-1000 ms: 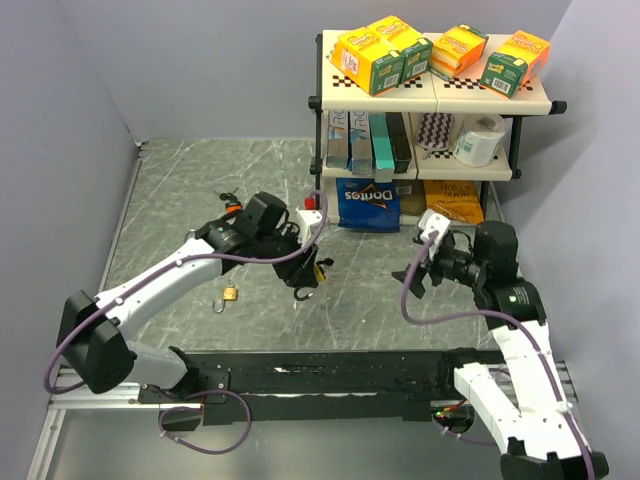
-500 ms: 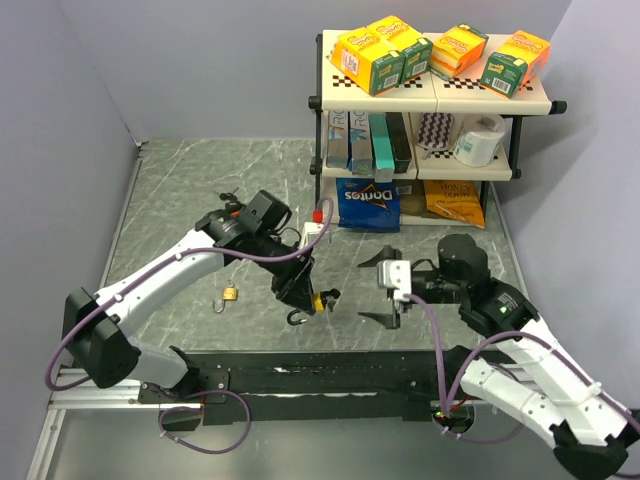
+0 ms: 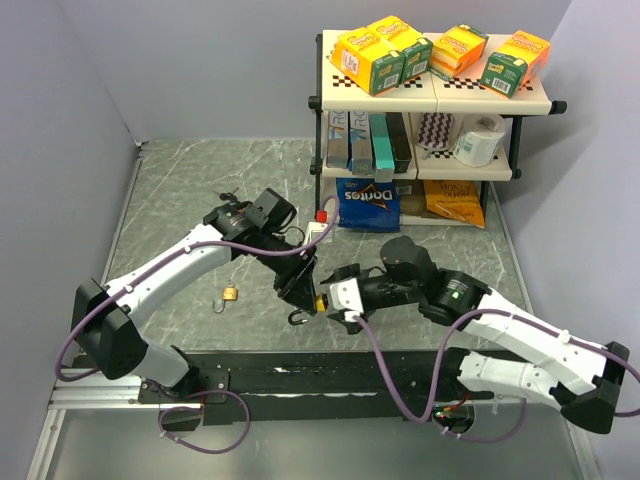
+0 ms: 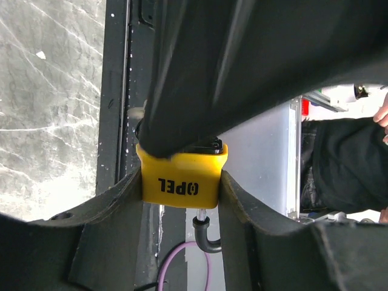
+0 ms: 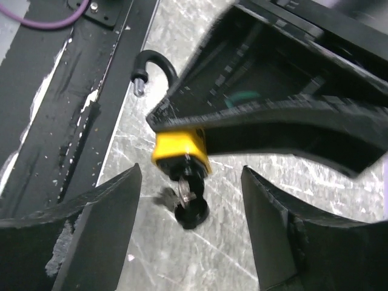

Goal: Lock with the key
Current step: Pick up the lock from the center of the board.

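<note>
A yellow padlock (image 4: 180, 182) marked OPEL is pinched between the fingers of my left gripper (image 3: 302, 290), which is shut on it well above the table. Its black-coated shackle (image 4: 206, 237) stands open; the hook of the shackle (image 5: 153, 64) also shows in the right wrist view. A key (image 5: 190, 205) with a black head sticks out of the bottom of the padlock (image 5: 177, 148). My right gripper (image 3: 336, 300) is open, with a finger on each side of the key and touching neither it nor the lock.
A small brass padlock (image 3: 229, 294) lies on the table left of the left gripper. A shelf (image 3: 432, 95) with boxes, a toilet roll (image 3: 478, 140) and a Doritos bag (image 3: 367, 205) stands at the back right. A black rail (image 3: 320, 375) runs along the near edge.
My right arm has swung from the right side over to the held padlock, and its jaws have narrowed around the key. The left gripper has risen slightly and moved towards the near edge with the lock.
</note>
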`<state>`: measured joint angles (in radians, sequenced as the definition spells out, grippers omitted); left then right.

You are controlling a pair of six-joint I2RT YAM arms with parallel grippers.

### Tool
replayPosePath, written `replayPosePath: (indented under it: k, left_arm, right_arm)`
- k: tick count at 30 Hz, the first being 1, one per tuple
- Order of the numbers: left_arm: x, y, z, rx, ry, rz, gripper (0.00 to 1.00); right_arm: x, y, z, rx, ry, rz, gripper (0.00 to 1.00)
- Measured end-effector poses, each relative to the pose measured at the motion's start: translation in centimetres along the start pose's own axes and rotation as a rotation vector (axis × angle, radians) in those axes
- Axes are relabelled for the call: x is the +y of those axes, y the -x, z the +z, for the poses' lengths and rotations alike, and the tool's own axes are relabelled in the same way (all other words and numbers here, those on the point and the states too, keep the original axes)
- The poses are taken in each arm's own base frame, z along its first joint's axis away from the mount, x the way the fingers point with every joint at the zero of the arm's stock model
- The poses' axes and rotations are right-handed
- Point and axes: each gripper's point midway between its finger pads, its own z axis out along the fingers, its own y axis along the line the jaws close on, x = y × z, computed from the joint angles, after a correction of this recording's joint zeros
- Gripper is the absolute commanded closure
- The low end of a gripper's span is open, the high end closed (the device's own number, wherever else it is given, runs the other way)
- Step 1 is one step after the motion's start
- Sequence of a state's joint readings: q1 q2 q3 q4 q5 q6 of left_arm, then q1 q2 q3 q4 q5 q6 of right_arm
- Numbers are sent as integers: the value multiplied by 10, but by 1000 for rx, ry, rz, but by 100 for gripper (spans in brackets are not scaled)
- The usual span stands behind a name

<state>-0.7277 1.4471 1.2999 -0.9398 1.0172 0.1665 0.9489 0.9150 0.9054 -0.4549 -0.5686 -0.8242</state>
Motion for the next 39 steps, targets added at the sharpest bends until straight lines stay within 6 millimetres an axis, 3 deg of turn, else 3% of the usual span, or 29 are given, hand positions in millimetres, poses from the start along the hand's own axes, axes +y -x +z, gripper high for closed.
replayPosePath:
  k: [8,24,27,29,30,31,33,36,39]
  left_arm:
    - [0,-2,2,-1,-14,-18,81]
    - [-3,-2,2,-6,-32,-38,80]
    - [-3,-2,2,-7,-33,-38,80]
    - [-3,-2,1,-8,-32,-37,78]
    - [-3,-2,1,-8,-32,-39,75]
    - [-3,-3,1,-6,-33,-44,61]
    - [-2,-2,0,-7,-31,-42,39]
    - [-1,-1,-4,-21,-35,-40,20]
    - [5,6,-20,-61,-22,-53,9]
  right_arm:
    - [0,2,13,16,7,-79,44]
    - [3,-2,24,32,33,-122,45]
    - [3,-4,26,36,40,-135,55]
    - [6,-5,27,37,52,-138,69]
    - [7,-6,27,40,58,-144,75]
    - [7,-6,28,40,60,-149,88]
    - [7,-6,28,40,60,-154,100]
    - [6,-6,28,46,54,-156,100]
    - [8,-13,26,76,59,-146,100]
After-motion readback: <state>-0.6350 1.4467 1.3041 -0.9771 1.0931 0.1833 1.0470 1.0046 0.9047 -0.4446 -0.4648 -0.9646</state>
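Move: The yellow lock is in the air between the hands, still held in the left fingertips, its middle about 2 cm right of the left hand point and 1 cm below. From the open right hand it lies about 4 cm to the left and 2 cm lower. From the right hand, the small brass lock on the table is roughly 24 cm left, 9 cm ahead and 18 cm below; the blue snack bag stands some 25 cm ahead, 9 cm right and 12 cm lower. The right fingers close on the yellow lock's body from the right side, after that hand has eased about 2 cm left and 2 cm down around it. The left hand holds the lock almost still until the right grip is on, then opens wide and starts backing off about 2 cm, forward, left and slightly up. ##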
